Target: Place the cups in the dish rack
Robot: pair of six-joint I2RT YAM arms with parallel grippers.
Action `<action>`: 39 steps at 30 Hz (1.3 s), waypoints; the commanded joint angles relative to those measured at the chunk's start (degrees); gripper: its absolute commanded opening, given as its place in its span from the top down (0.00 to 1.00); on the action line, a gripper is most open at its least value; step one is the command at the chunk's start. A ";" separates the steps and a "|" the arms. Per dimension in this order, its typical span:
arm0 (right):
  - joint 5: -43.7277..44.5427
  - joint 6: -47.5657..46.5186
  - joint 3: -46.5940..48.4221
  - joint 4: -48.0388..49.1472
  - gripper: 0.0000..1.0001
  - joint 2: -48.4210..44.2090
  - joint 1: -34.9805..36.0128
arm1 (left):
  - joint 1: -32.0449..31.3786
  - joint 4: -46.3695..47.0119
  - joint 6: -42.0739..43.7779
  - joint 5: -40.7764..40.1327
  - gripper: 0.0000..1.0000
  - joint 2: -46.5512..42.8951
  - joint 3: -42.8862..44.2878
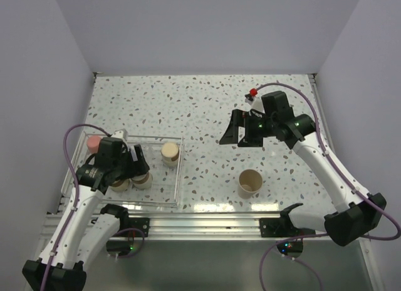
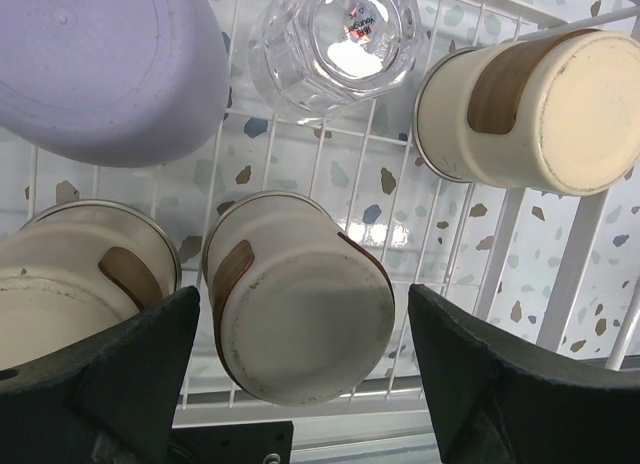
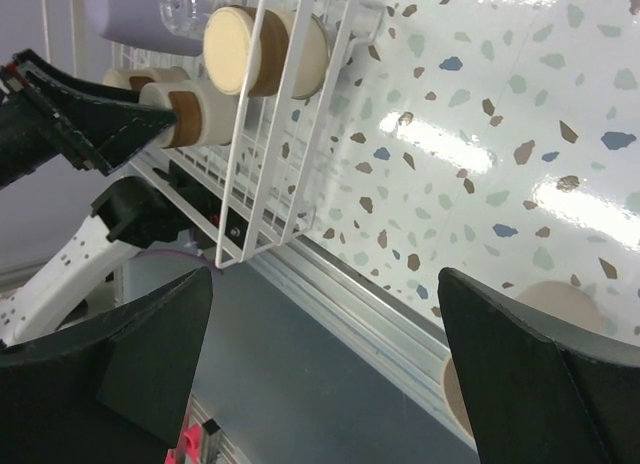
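The dish rack [image 1: 180, 178] lies at the front left, its wire grid [image 2: 562, 274] under my left gripper [image 1: 134, 167]. That gripper [image 2: 302, 294] is open around an upside-down banded cup [image 2: 300, 324], with a small gap on each side. Beside it in the rack stand another banded cup [image 2: 70, 284], a lavender cup [image 2: 100, 64], a clear cup [image 2: 335, 44], a third banded cup [image 2: 530, 109] and a coral cup [image 1: 93, 142]. One beige cup [image 1: 250, 182] stands upright on the table. My right gripper [image 1: 239, 135] hangs open and empty above the table's middle.
An aluminium rail [image 1: 207, 219] runs along the table's front edge. A small red-and-white fitting [image 1: 253, 93] sits on top of the right gripper. In the right wrist view the rack [image 3: 270, 184] is at upper left and the beige cup [image 3: 530, 302] shows beside the right finger.
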 commanded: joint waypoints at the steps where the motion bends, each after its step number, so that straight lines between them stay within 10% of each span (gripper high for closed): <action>1: 4.66 -3.05 1.32 -3.66 0.02 -1.44 0.05 | -0.36 2.30 -1.11 0.46 0.12 -0.32 4.39; 15: 22.60 -3.32 -4.38 -13.95 0.09 -4.77 12.80 | -0.36 2.30 -0.67 2.21 0.12 8.11 23.55; 39: 27.88 3.97 -17.22 -9.91 0.43 -6.80 21.58 | -0.36 6.35 0.38 4.76 0.12 10.75 24.88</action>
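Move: The plain beige cup stands mouth-up about 10 cm back of the right hand, 7 cm to its right and 18 cm lower; the corner cup, upturned in the rack, is some 10 cm ahead, 23 cm left and 17 cm below. From the left hand, the beige cup lies about 41 cm right, 3 cm back and 7 cm lower. The cup just placed is 1 cm ahead, 1 cm right and 4 cm below that hand; the clear glass is 12 cm ahead, 3 cm right and 6 cm below. Down and back, drifting some 5 cm right, the right hand swoops about 12 cm lower to the beige cup's mouth, rolling nearly 30 degrees so its fingers point more steeply down while they narrow to just over half open. Meanwhile the left hand, fingers already open, lifts about 13 cm clear of the placed cup and eases 7 cm forward, its fingers tipping up slightly. ##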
